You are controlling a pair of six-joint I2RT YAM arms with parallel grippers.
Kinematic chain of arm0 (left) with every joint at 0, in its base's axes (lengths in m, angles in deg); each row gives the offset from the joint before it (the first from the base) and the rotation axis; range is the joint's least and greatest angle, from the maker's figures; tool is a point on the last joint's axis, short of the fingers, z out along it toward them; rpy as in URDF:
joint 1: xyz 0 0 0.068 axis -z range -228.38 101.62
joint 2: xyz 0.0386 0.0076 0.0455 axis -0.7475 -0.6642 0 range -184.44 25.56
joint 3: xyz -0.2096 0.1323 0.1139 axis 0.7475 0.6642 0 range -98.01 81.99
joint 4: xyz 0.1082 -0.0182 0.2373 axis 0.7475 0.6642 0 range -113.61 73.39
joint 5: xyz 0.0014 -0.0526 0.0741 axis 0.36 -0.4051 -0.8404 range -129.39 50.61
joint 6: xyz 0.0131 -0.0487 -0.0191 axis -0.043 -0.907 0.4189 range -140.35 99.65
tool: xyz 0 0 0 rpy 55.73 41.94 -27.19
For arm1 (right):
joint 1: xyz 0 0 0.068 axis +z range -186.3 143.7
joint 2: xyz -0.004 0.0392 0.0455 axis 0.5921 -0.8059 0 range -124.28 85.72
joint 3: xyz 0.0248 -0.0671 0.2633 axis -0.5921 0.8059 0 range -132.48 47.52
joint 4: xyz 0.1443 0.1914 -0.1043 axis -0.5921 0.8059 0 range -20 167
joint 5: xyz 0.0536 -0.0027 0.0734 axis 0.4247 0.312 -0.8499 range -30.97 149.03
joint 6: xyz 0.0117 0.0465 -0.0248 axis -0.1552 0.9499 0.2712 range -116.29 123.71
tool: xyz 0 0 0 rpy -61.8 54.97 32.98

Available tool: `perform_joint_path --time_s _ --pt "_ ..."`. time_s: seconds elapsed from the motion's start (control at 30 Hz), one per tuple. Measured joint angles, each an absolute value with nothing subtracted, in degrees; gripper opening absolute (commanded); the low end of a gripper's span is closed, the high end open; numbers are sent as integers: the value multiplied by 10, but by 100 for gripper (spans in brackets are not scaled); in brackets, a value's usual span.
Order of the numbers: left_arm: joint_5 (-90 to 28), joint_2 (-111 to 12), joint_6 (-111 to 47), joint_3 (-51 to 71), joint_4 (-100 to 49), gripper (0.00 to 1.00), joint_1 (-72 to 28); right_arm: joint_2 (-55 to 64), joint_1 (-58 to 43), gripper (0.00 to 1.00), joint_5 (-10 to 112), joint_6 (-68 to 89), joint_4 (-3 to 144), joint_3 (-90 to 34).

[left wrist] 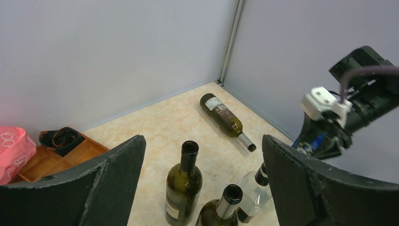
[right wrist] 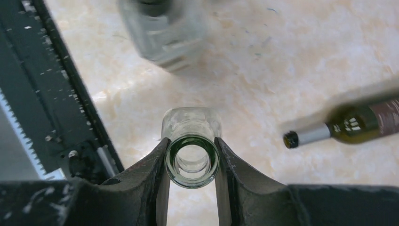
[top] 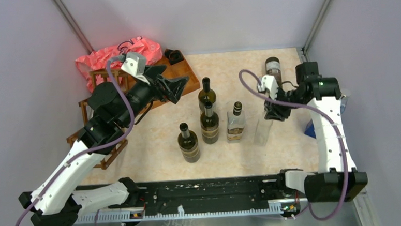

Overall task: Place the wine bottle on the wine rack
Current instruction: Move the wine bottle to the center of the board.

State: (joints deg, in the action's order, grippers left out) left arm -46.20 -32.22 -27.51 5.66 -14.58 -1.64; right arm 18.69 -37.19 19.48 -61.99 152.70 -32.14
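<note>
A clear glass wine bottle [top: 264,131] stands upright on the table's right side. My right gripper [top: 274,112] is shut on its neck. In the right wrist view the bottle's open mouth [right wrist: 192,160] sits squeezed between the two fingers of the right gripper [right wrist: 192,165]. The dark brown wine rack [top: 84,110] stands at the far left, mostly hidden behind my left arm. My left gripper [top: 175,88] hovers open beside it, above the tray, and holds nothing. In the left wrist view the left gripper [left wrist: 203,143] is wide open above the standing bottles.
Three dark green bottles [top: 188,143] [top: 209,124] [top: 206,93] and a clear labelled bottle [top: 236,123] stand mid-table. Another dark bottle [top: 272,66] lies at the back right. An orange-brown tray [top: 179,71] and a pink bag [top: 117,52] sit at the back left.
</note>
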Motion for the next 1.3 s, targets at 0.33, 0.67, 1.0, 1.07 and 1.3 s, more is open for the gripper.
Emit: perform_joint_path --time_s 0.33,0.67,1.0,1.07,1.3 --pt "-457 -330 -265 50 -145 99 -16 13 -406 0 256 -457 1318 -419" --pt "-457 -336 -265 50 -147 99 -16 -168 -386 3 312 -332 1199 -588" --pt "-453 -348 -267 51 -150 99 -16 -245 -375 38 334 -290 1204 -672" --pt "-453 -348 -267 51 -152 99 -16 -245 -375 47 333 -290 1205 -672" --pt "-450 -349 -267 52 -156 99 -16 -230 -375 70 329 -289 1203 -652"
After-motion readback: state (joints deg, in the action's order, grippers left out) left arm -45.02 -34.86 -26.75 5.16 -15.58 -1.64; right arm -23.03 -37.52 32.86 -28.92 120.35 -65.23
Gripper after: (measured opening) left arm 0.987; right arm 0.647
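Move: The clear glass bottle already hangs by its neck in the right fingers. The free patch of table it is bound for lies about 28 cm ahead of that hand, 3 cm to its right and some 22 cm below. The lying wine bottle is about 9 cm right of that patch, level with it. The black-capped square bottle stands about 10 cm left of the hand, 0 cm ahead. From the left hand the patch is roughly 27 cm ahead, 36 cm right and 45 cm below. The clear glass bottle, held by the neck and roughly upright, is swept forward by the right hand about 28 cm, away from beside the square bottle to the left side of the lying wine bottle. The hand stays nearly level, barely rising midway, while its wrist turns some 30 degrees clockwise; it then stops and the fingers open, letting go of the neck. ##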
